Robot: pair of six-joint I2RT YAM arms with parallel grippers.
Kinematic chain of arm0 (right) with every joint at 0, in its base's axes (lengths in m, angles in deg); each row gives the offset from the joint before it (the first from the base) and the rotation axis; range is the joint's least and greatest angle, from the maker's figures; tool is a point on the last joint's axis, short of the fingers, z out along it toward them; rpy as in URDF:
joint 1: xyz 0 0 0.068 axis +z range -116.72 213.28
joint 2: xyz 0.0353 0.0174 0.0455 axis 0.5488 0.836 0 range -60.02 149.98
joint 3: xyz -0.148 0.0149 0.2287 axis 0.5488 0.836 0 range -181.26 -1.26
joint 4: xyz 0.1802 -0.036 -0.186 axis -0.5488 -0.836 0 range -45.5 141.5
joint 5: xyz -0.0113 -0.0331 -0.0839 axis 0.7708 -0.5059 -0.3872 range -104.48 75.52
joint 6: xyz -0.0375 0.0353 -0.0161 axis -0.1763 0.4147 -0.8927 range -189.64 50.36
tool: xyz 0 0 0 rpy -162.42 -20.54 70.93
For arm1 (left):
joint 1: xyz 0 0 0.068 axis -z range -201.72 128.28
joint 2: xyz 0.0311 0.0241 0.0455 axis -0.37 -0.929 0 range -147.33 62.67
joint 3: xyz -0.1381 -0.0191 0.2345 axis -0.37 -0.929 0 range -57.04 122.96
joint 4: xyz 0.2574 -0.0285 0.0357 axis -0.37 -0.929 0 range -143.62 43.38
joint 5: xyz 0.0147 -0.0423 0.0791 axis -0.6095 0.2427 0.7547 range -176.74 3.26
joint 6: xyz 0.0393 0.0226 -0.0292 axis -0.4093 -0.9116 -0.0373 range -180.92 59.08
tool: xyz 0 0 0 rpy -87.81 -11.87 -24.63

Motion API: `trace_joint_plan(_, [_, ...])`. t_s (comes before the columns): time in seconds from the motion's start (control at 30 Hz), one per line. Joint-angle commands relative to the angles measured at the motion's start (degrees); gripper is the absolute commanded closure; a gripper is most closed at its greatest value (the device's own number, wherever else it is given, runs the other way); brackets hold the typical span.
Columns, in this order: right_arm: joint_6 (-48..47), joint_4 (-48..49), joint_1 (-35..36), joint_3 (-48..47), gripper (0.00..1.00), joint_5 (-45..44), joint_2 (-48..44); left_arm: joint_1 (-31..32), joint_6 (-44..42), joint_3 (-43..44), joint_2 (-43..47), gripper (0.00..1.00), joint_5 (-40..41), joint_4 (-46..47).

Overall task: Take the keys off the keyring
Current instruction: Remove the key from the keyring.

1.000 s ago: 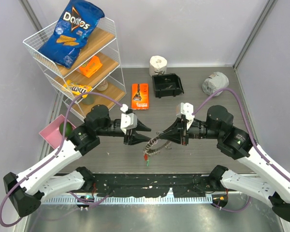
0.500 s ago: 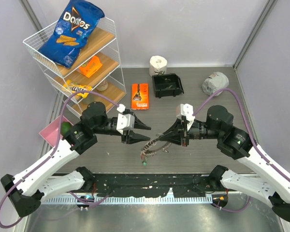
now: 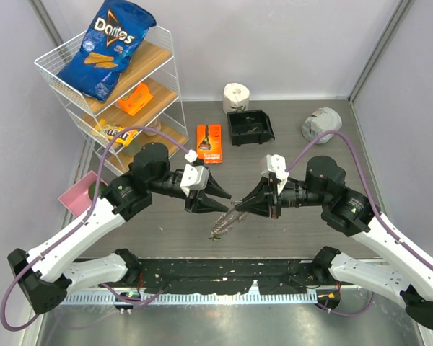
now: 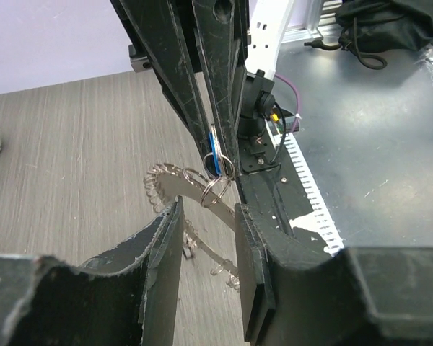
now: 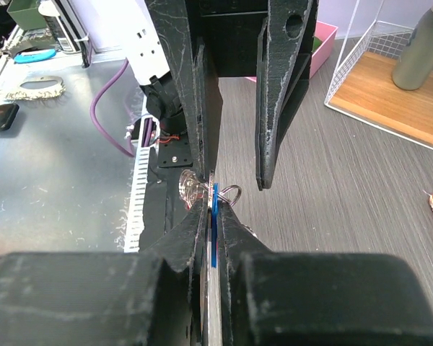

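Observation:
My right gripper (image 5: 213, 205) is shut on a blue-headed key (image 5: 214, 216), held edge-on above the table. That key hangs by a small split ring (image 4: 216, 189) on the keyring (image 3: 222, 222), a frilly silver loop that droops between the two grippers (image 4: 175, 179). More keys dangle at the loop's low end (image 3: 212, 238), too small to tell apart. My left gripper (image 4: 208, 216) faces the right one tip to tip, also seen from above (image 3: 222, 197). Its jaws stand apart, with the keyring's silver band crossing the gap and the split ring just beyond the fingertips.
A wire rack (image 3: 155, 108) with a Doritos bag (image 3: 110, 47) stands back left. An orange packet (image 3: 209, 143), a black bin (image 3: 250, 127), a white roll (image 3: 236, 97) and a grey crumpled lump (image 3: 320, 124) lie behind the grippers. A pink tray (image 3: 76, 198) sits left.
The left arm has swung in, and its gripper has edged closer to the right gripper's tip. The dangling keyring has swayed a little. The right arm has held still.

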Motion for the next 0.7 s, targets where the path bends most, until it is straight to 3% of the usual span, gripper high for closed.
trace_joint_plan(0.0, [0.52,5.05,-0.05,-2.0,0.95,1.68,-0.07,0.64,-0.14,2.86,-0.48,0.62,-2.3,0.3])
trace_joint_plan(0.53, [1.05,5.66,-0.05,-2.44,0.95,2.12,0.63,3.02,-1.55,3.82,-1.62,0.69,-1.78,-1.71])
trace_joint_plan(0.6, [1.14,5.75,-0.05,-2.36,0.95,1.95,0.46,3.19,-1.99,4.26,-1.71,0.79,-1.08,-2.77])
trace_joint_plan(0.67, [1.05,5.49,-0.05,-2.44,0.95,1.59,0.02,3.28,-2.95,4.79,-1.79,1.0,0.67,-4.52])
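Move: From the half-open left hand, the keyring's small ring, at the tips of the right fingers, lies about 1 cm back and 2 cm to the right, roughly level. The blue-edged key, pinched in the shut right hand, is some 1 cm back and 3 cm to the right; the big coiled loop hangs about 3 cm back, neither left nor right, and 5 cm lower. For the right hand the small ring is about 2 cm to its left, level and straight abreast. The left hand, pointing right at the right fingertips, eases back towards its base by about 1.5 cm, with a slight drift to the right, and so brings its half-open fingers in line with the small ring just beyond the right fingertips. Its fingers narrow slowly on the way and then shut quickly at the end, pinching the small ring beside the blue-edged key, while the right hand stays almost in place and keeps its grip on that key. ##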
